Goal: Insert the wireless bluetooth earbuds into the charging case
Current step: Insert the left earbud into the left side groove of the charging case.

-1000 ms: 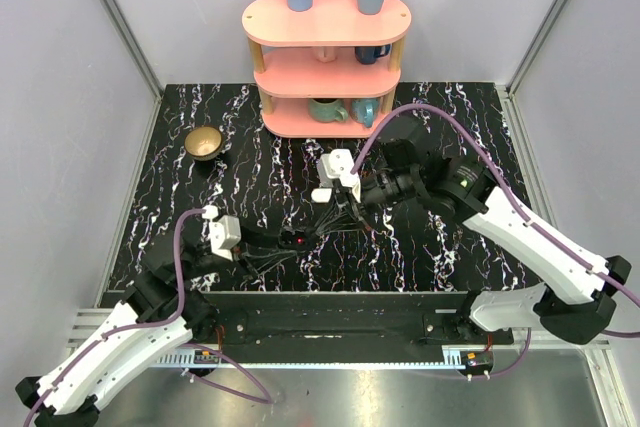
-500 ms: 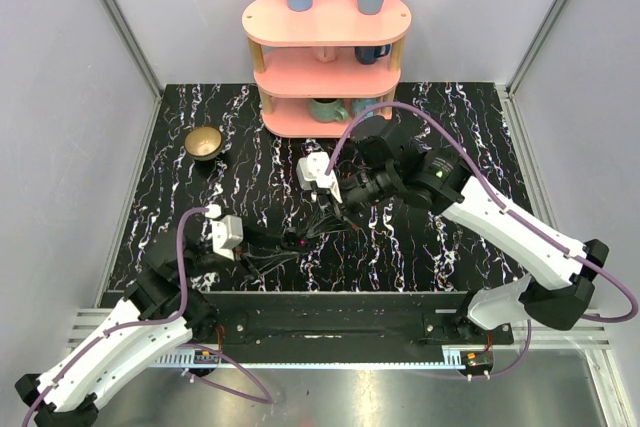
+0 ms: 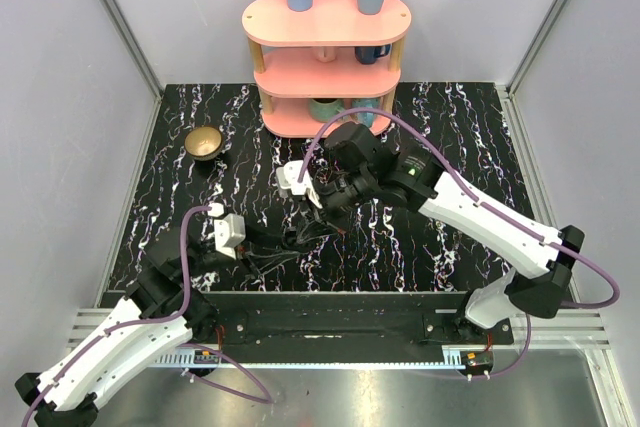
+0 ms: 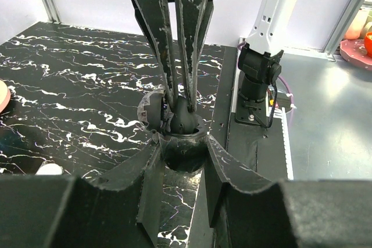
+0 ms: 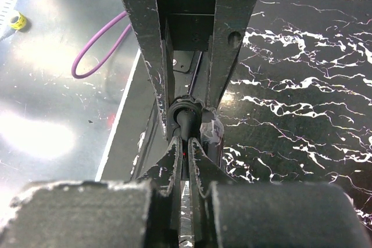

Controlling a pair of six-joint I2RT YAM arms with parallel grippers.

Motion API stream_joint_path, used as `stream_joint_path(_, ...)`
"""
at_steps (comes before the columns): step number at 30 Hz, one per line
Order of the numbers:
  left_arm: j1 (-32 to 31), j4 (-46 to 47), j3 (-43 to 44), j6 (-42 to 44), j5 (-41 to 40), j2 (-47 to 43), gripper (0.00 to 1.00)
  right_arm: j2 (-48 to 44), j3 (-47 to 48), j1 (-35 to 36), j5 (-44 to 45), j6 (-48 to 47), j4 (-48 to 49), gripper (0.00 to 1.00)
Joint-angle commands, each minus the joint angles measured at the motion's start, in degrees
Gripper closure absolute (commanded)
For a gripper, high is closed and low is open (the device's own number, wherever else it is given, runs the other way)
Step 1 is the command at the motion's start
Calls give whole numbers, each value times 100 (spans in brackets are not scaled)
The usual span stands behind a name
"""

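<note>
The charging case (image 4: 183,156) is a small round black cup here, with its lid (image 4: 150,111) hinged open to the left. My left gripper (image 4: 182,143) is shut on its sides, low over the marble near the table's front edge (image 3: 292,239). My right gripper (image 5: 185,146) comes down from above, shut on a black earbud (image 5: 187,129) by its stem, where a red light glows. The earbud's body (image 4: 185,121) sits in the mouth of the case. In the top view my right gripper (image 3: 317,223) meets the left one tip to tip. No other earbud shows.
A pink three-tier shelf (image 3: 326,47) with blue cups and mugs stands at the back. A brown bowl (image 3: 205,142) sits at the back left. A small white rounded thing (image 4: 49,169) lies on the marble beside my left gripper. The right arm's base (image 4: 256,79) is close by.
My right arm has swung left and towards the front, bringing the earbud down to the case. My left gripper has stayed put, holding the case.
</note>
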Motion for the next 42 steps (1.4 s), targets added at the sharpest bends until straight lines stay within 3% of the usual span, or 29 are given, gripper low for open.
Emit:
stream_joint_path(1,-2,363,220,-15,-2,-14,100,70,328,119,194,-144,-150,100)
stream_joint_path(13,-11,354,202,-42,-160,-50,100,404,565,506,703,-223,-431,98)
stream_joint_path(16,-11,337,202,-42,-257,-76,100,519,627,620,976,-188,-458,93)
stream_joint_path(17,-11,328,194,-50,-292,-93,100,554,627,638,1081,-170,-441,87)
stream_joint_path(21,-11,310,158,-50,-581,-181,100,563,618,726,1222,-126,-344,76)
stream_joint_path(42,-10,266,62,-86,-1390,-410,99,-553,-462,735,1828,84,1246,52)
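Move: The black charging case's left-side groove lies right at the right fingertips, about 2 cm below the hand point and 1 cm to its left and back, with the black earbud's end already in its mouth. From the left hand, which grips the case, the groove is some 1 cm to the right and 1 cm up. The white case lies on the table roughly 20 cm ahead of the right hand, 9 cm to its right and 29 cm below. Bring the right gripper down and to the left, about 2 cm down, pressing the pinched earbud into the case's groove while the left hand keeps its grip and sinks some 1.5 cm with it. Start spreading the right fingers near the bottom, to about half open, letting go of the earbud as they rise 2 cm; carry the case up and forward with the left, turning it counter-clockwise about 10 degrees. ##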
